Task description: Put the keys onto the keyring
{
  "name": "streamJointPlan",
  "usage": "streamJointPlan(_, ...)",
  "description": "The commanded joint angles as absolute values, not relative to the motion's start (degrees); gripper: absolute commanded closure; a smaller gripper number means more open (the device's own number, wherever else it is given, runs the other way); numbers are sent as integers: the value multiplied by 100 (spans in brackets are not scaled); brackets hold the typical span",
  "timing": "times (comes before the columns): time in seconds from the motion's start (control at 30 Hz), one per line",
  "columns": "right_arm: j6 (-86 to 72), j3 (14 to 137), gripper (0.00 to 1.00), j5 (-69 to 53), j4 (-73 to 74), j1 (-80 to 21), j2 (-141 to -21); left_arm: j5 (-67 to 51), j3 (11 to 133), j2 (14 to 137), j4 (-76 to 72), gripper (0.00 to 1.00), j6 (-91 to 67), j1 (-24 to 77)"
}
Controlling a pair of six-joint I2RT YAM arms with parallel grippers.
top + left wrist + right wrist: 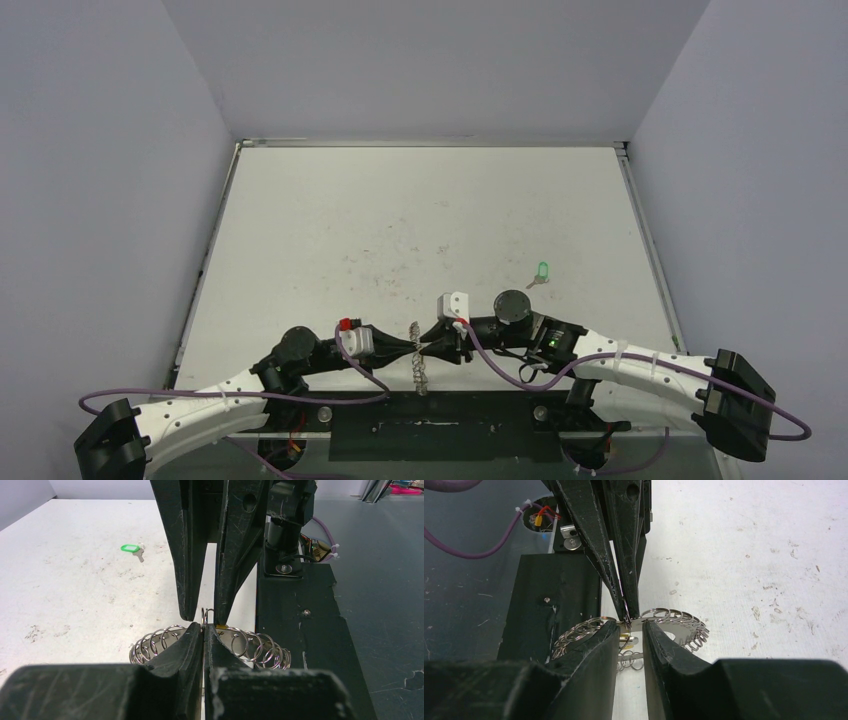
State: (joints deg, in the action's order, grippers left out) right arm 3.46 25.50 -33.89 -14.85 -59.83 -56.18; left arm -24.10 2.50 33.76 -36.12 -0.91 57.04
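Observation:
The keyring (pixel 260 647) (pixel 674 622), a silvery ring fringed with wire loops, hangs edge-on between the two arms (pixel 420 372) near the table's front edge. My left gripper (pixel 204 626) (pixel 410 347) is shut on one upright wire loop of it. My right gripper (pixel 630 627) (pixel 428 347) faces it tip to tip, its fingers a little apart on either side of that loop. A small yellow key (pixel 626 640) (pixel 221 626) shows between and just beyond the right fingers; I cannot tell whether it is touched. The green key (pixel 542 270) (pixel 131 548) lies alone on the table, further back on the right.
The black base plate (pixel 440 420) (pixel 300 605) (pixel 549 590) lies right below the grippers at the near edge. Purple cables (pixel 500 362) loop beside the arms. Grey walls enclose the white table (pixel 400 220) on three sides.

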Motion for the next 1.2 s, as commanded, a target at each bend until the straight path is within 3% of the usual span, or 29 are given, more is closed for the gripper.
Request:
streamJointPlan(0.0, 424, 2685, 77, -3552, -1920, -6059, -5669, -2470, 530, 3346, -3926, 100, -121, 5732)
streamJointPlan(0.23, 457, 2690, 100, -3609, -1921, -6080, -5695, -2470, 493, 3348, -3963, 100, -165, 5731)
streamJointPlan(0.43, 440, 2837, 100, -3464, -1552, -6084, -5604, -2439, 460, 3337, -3915, 100, -193, 5731)
streamJointPlan(0.53, 531, 3152, 100, -3253, -771, -6077, -5631, -2327, 461, 3208, -3678, 81, -177, 5733)
streamJointPlan(0.63, 651, 3560, 100, -3087, 166, -6090, -5769, -2207, 500, 2937, -3298, 74, -63, 5730)
streamJointPlan(0.93, 635, 5021, 100, -2564, 2442, -6116, -6600, -2101, 896, 2426, -1831, 69, 422, 5730)
streamJointPlan(1.17, 557, 5819, 100, -2342, 3053, -6279, -7206, -2145, 1039, 2703, -1763, 67, 440, 5730)
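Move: The right hand goes for a small wire loop at the keyring's upper edge, roughly 1 cm to its left, level and neither ahead nor back. The left fingertips already pinch that loop; the keyring's centre hangs about 6 cm below them. The yellow-tagged key is some 3 cm below the right hand and 1 cm to its left. The green-tagged key lies on the table roughly 29 cm ahead, 27 cm right and 16 cm below the right hand. The right fingertips close on the small loop that the left hand still holds; only then do the left fingers let go, opening about a third and easing some 1 cm leftward, with a slight rise and dip. Keeping its pinch, the right hand then carries the loop about 1.5 cm forward, its wrist tipping the fingers down some 25 degrees. ##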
